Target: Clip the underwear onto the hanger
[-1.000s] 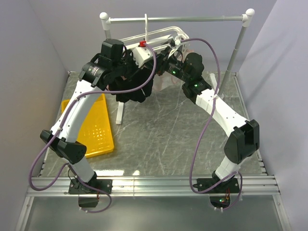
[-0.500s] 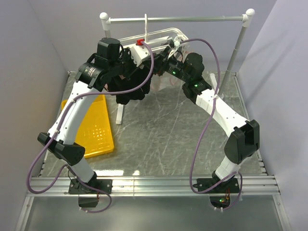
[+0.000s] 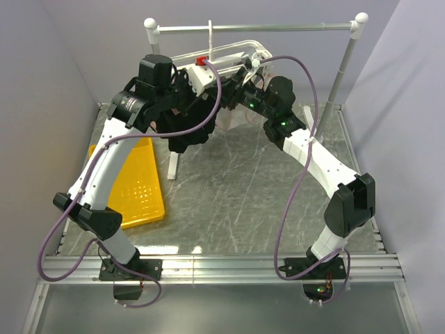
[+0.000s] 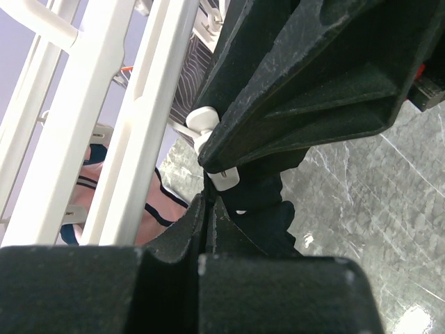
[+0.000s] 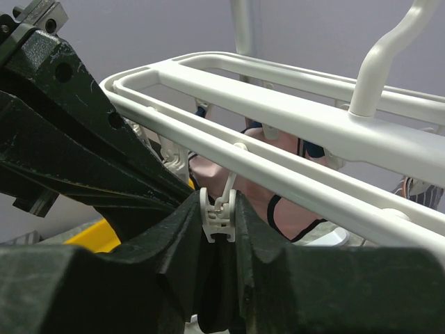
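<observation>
The white hanger hangs from the rail, its bars crossing the left wrist view and the right wrist view. The black underwear dangles under it, its top edge pinched in my shut left gripper. More of the black fabric shows past the fingertips. My right gripper is slightly open around a small white clip that dangles from a hanger bar. That clip sits right at the underwear's top edge, partly hidden by the right gripper's fingers.
A pale pink dark-trimmed underwear and a grey striped garment hang on the hanger. The grey rail stand carries the hanger. A yellow tray lies at the left on the marbled table.
My left arm has lifted and drawn slightly left, taking the underwear up a little with it. The right arm has stayed on the clip.
</observation>
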Tool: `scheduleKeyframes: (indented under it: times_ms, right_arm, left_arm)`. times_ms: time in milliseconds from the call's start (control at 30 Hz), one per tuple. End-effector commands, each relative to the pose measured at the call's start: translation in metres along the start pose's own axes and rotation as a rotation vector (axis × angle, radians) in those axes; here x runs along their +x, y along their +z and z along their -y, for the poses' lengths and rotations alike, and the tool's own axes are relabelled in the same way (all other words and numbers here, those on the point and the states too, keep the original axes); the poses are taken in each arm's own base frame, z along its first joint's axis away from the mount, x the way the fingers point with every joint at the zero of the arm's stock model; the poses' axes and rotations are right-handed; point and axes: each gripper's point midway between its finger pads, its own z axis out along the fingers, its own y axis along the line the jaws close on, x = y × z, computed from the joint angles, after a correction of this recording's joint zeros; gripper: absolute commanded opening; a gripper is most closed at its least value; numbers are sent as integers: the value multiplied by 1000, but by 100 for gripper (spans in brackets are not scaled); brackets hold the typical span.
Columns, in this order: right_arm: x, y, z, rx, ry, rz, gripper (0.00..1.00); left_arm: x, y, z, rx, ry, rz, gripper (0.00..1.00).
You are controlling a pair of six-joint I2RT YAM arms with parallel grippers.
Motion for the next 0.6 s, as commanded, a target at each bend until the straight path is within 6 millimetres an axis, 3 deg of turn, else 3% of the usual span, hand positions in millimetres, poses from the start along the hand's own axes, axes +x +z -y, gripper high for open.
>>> scheduleKeyframes:
  times_ms: [0, 367, 400, 567]
  right_arm:
    - [24, -5, -21, -73, 62, -91, 32]
    - [16, -5, -22, -71, 75, -71, 48]
    - [16, -5, -22, -72, 75, -69, 55]
    - [8, -8, -27, -78, 73, -56, 68]
  left_arm:
    - [-35, -22, -8, -32, 33, 123, 0]
    - [-36, -22, -8, -31, 31, 128, 0]
    - [-36, -21, -8, -30, 31, 129, 0]
    - [-34, -21, -9, -37, 33, 125, 0]
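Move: The white clip is squeezed between the right fingertips, at most a centimetre left of the right hand point and about level with it, neither ahead nor back. The hanger's near rail runs straight above, some 4 cm up, and the black underwear hangs with its middle roughly 8 cm left, 1 cm back and 8 cm below. From the left hand, which keeps the cloth pinched, the clip is about 3 cm right and 1 cm ahead, at much the same height. The clip is let go beside the pinched cloth: the right fingers spread from about a third to two-thirds open, coming off its handles, and the right hand sinks nearly 3 cm below the rail, easing about 1 cm back and 1 cm left with a slight downward tip. The left fingers stay shut on the underwear. ##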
